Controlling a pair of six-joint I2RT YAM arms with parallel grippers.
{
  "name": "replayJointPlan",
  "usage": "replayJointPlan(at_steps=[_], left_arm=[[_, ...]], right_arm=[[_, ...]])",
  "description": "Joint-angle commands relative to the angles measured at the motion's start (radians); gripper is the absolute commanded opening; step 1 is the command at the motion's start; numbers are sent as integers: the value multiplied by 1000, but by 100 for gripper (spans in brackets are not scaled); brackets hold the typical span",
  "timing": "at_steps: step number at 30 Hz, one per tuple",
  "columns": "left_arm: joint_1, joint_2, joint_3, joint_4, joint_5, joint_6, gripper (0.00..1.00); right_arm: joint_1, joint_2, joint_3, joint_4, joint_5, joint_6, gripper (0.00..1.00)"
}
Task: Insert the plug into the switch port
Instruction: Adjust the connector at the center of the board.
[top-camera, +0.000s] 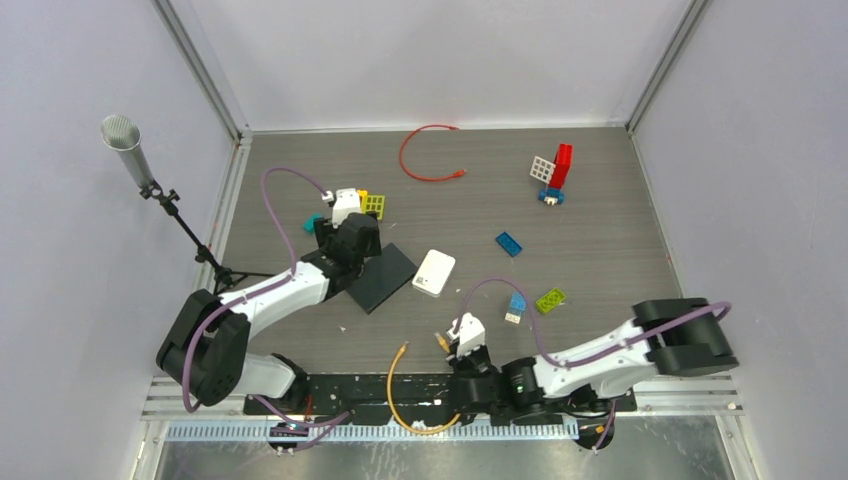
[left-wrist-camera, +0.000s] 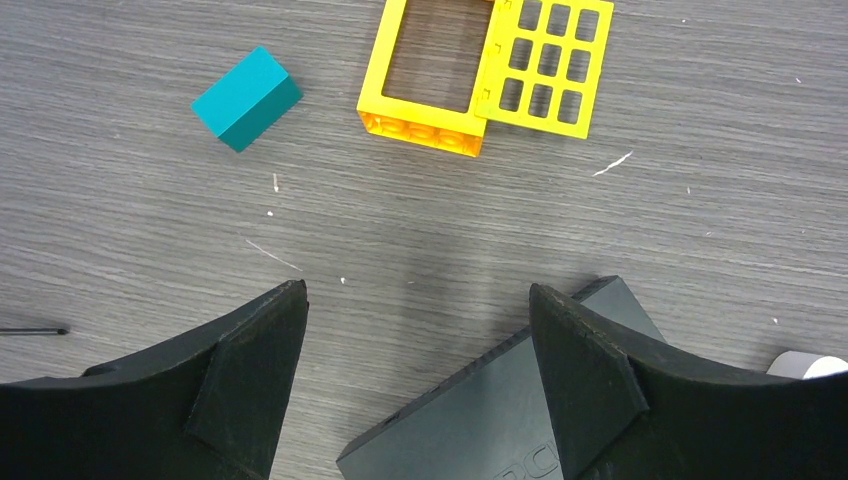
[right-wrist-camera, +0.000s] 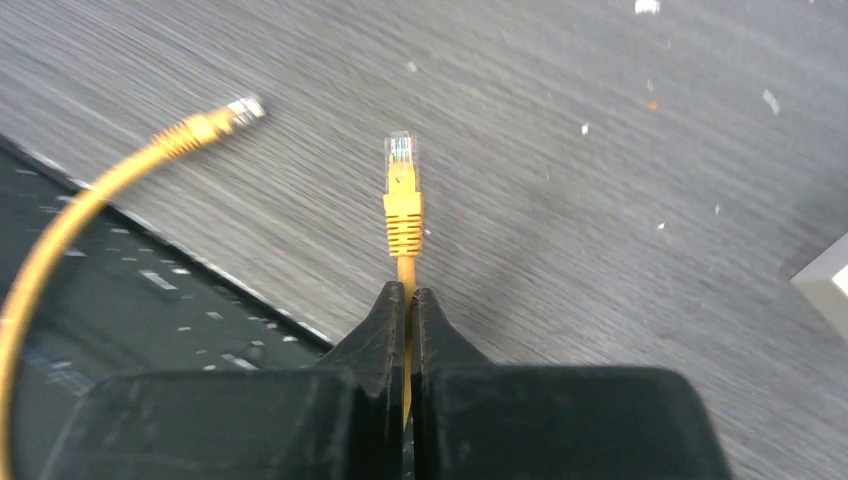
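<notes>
The switch is a flat dark grey box (top-camera: 385, 277) on the table left of centre. My left gripper (top-camera: 347, 235) hovers open over its far corner; in the left wrist view (left-wrist-camera: 418, 300) the switch (left-wrist-camera: 520, 410) lies under the right finger, with small slots along its edge. My right gripper (top-camera: 450, 345) is shut on a yellow cable (top-camera: 395, 395) just behind its clear-tipped plug (right-wrist-camera: 402, 185), which sticks out past the fingertips (right-wrist-camera: 392, 300) above the table's near edge. The cable's other plug (right-wrist-camera: 205, 122) lies to the left.
A white box (top-camera: 433, 272) lies right of the switch. A yellow frame brick (left-wrist-camera: 430, 75) and a teal block (left-wrist-camera: 245, 97) sit beyond the left gripper. A red cable (top-camera: 425, 155), several loose bricks (top-camera: 508, 243) and a microphone stand (top-camera: 150, 185) are around.
</notes>
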Motion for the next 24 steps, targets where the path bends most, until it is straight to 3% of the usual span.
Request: replayJointPlan(at_steps=[1,6,13,18,24], left_arm=[[4,-4,31,22,-6,-11,83],[5,-6,31,22,7,-14,83],[5,6,38,22,17,-16,83],[5,12,41,-2,15,-17,83],[4,20,45,-4,17,-16,83]], right_arm=[[8,-250,-27,72,25,-230,0],[6,-602,-150,224,-26,-501,1],[6,-1050,-204,154,-196,-710,0],[7,-1201,-214,99,-248,-751,0],[6,-1215,-208,49,-253,-752,1]])
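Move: Beyond the right hand, whose shut fingers already hold the yellow plug low near the table's front edge, the white switch lies about 17 cm ahead and 5 cm to the left. The black switch stands some 11 cm farther left of it, about level. The cable's other plug is 11 cm to the hand's left, 1 cm ahead; a blue-and-white brick is 9 cm ahead, 12 cm right. From the left hand, the white switch is roughly 17 cm right, 8 cm back and 9 cm lower. Lifting fast, the right hand carries the pinched yellow plug almost straight up by some 19 cm, drifting about 4 cm right after the first part of the rise and easing to a stop. The wrist rolls its left side up, tips the fingers up and swings them counter-clockwise, over 40 degrees in all, so the down-slanting plug comes level, pointing forward-left. The fingers keep their grip. ##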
